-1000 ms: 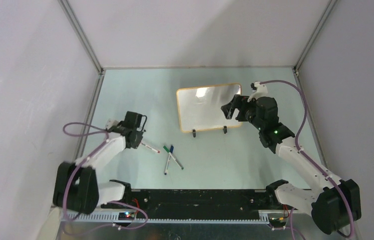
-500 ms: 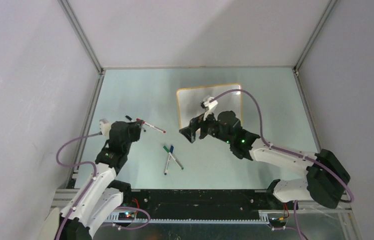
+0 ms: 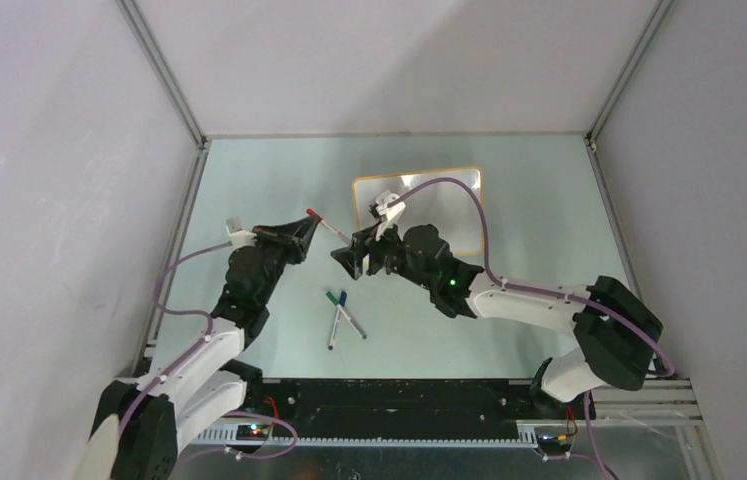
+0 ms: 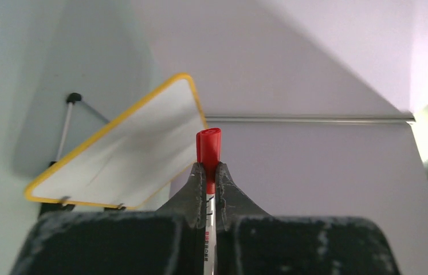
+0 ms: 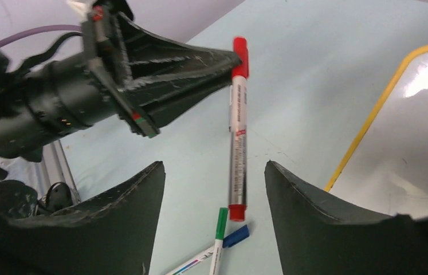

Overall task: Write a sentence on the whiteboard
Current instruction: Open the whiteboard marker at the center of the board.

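My left gripper is shut on a red-capped marker, pinching it by the cap, and holds it off the table. The marker's body reaches between the fingers of my right gripper, which stands open with a gap on each side of it. The whiteboard, white with a tan-orange frame, stands behind the right arm and also shows in the left wrist view. The part of its face that shows is blank; the sentence is not in view.
A green marker and a blue one lie crossed on the table in front of both grippers. Grey walls close in the table on three sides.
My left gripper lifted the red marker off the table and swung it right. My right arm swept left from the board's right side to the marker, and its jaws have narrowed.
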Robot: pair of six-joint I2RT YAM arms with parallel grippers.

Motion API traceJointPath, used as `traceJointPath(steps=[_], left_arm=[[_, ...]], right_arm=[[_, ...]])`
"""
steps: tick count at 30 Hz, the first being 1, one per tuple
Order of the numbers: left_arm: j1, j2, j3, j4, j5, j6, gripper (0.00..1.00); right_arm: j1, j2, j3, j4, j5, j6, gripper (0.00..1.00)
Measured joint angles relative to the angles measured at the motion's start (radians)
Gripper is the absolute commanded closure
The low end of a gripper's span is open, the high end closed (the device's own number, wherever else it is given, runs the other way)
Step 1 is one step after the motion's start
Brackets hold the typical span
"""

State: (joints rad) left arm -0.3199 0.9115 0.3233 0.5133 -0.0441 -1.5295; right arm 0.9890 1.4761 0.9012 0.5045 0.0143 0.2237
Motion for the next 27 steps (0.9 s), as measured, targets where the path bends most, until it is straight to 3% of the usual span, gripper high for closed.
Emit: traceJointPath(steps=[6,15,21,27], left_arm=[[-0.025,0.004,0.000,0.079,0.003,-0.001,1.00],[-0.055,0.074,0.000,0.124,0.004,-0.017,1.00],[-0.061,0.121,0.000,0.152,0.016,-0.027,1.00],[-0.064,0.130,0.000,0.171,0.023,-0.041,1.00]], right_arm=[[0.000,0.053,0.004,0.027,0.067,0.038,0.55],[0.000,0.064,0.005,0.073,0.141,0.090,0.54],[0.002,0.066,0.005,0.079,0.156,0.097,0.65],[0.003,0.069,0.005,0.085,0.164,0.097,0.58]])
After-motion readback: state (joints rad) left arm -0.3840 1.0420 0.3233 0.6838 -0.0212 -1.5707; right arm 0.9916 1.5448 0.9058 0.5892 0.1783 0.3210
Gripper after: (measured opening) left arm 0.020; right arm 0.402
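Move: The red marker is held level by its cap in the left fingers. Its middle lies about 4 cm ahead and 3 cm left of the right hand at its height, and 3 cm back and 3 cm right of the left hand. The whiteboard is some 15 cm ahead, 15 cm right and 15 cm below the right hand; the crossed green and blue markers lie about 5 cm back, 3 cm left and 21 cm below it. Forward about 2.5 cm and slightly down, the right hand eases onto the red marker's free end, turning some 10 degrees clockwise while its fingers narrow from wide to under half open on either side of the barrel. The left hand keeps its pinch on the cap and carries the marker about 3 cm right towards it, rising a little on the way and sinking back. ##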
